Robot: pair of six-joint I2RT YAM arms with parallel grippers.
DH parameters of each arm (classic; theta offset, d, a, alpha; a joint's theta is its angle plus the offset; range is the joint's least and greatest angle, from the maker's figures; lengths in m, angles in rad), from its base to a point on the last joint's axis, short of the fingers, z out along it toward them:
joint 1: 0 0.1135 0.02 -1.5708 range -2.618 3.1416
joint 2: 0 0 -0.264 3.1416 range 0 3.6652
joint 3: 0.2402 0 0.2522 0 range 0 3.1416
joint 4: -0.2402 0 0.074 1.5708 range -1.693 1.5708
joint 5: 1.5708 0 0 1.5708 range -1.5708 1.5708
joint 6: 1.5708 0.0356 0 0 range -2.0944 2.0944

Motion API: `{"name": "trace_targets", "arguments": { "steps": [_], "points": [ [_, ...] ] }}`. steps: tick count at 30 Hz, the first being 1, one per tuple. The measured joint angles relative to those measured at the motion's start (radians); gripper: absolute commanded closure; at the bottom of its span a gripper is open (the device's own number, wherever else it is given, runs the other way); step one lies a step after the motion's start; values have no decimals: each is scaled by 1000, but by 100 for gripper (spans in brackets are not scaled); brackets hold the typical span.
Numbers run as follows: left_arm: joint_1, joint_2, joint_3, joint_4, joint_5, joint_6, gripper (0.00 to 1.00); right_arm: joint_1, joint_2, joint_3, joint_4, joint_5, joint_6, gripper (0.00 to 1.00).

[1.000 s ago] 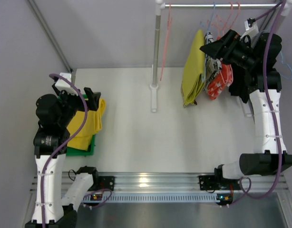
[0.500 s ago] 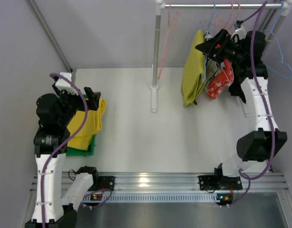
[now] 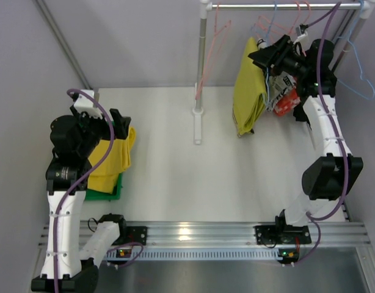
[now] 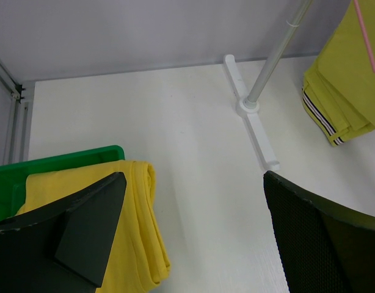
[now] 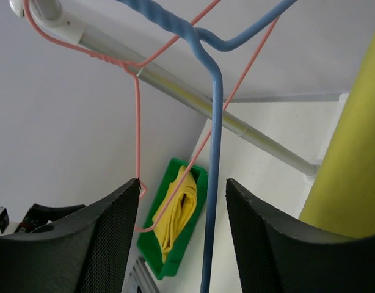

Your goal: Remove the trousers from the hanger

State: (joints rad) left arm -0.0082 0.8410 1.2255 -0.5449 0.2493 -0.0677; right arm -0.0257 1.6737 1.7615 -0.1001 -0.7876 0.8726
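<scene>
The olive-yellow trousers (image 3: pixel 248 91) hang folded over a hanger on the rail (image 3: pixel 279 7); they also show in the left wrist view (image 4: pixel 346 79) and the right wrist view (image 5: pixel 358 152). The bright yellow trousers (image 3: pixel 111 159) lie folded in the green bin (image 3: pixel 105 195), also seen in the left wrist view (image 4: pixel 132 244) and the right wrist view (image 5: pixel 178 213). My right gripper (image 3: pixel 261 56) is open, up at the rail, with a blue hanger wire (image 5: pixel 212 183) between its fingers, not clamped. My left gripper (image 3: pixel 108 128) is open and empty high above the bright yellow trousers.
A black-and-white printed cloth (image 3: pixel 280 80) and a red-orange garment (image 3: pixel 287 101) hang behind my right arm. Empty pink hangers (image 3: pixel 215 36) and a blue hanger (image 3: pixel 358 85) hang on the rail. The rack's post and foot (image 3: pixel 198 116) stand mid-table.
My right arm has moved slightly left and down at the rail, bringing its open gripper around the blue hanger wire. The hangers have swayed. My left arm has shifted slightly.
</scene>
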Motion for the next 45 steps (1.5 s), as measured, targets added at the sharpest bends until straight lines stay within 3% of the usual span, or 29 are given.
{"name": "trace_targets", "arguments": {
  "steps": [6, 13, 19, 45],
  "points": [
    [0, 0, 0, 6, 0, -5, 1, 8, 21, 0, 6, -18, 32, 53],
    [0, 0, 0, 6, 0, -5, 1, 10, 23, 0, 10, -33, 56, 82],
    [0, 0, 0, 6, 0, -5, 1, 10, 23, 0, 7, -45, 57, 100],
    [0, -13, 0, 13, 0, -8, 1, 10, 11, 2, 132, -72, 219, 100]
  ]
}}
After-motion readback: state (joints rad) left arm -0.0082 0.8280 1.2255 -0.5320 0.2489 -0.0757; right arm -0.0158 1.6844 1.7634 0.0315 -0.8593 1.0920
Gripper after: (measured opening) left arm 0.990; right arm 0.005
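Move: The side wire of the blue hanger already runs between the right hand's open fingers, within about 1 cm of its grip point. The olive trousers hang below, some 20 cm down, 4 cm back and 3 cm left. The printed trousers lie about 7 cm right, 3 cm back and 18 cm down; the empty pink hanger is about 17 cm left, level ahead, 5 cm lower. From the left hand, that wire is roughly 18 cm ahead, 49 cm right and 6 cm higher. The right fingers, partly open at first, shut fully on the side wire of the blue hanger and pinch it while the hand eases about 1 cm left and slightly down. Still gripping, it then lifts about 3 cm, drawing back about a centimetre, with the wrist rolling some 8 degrees so its left side rises. ##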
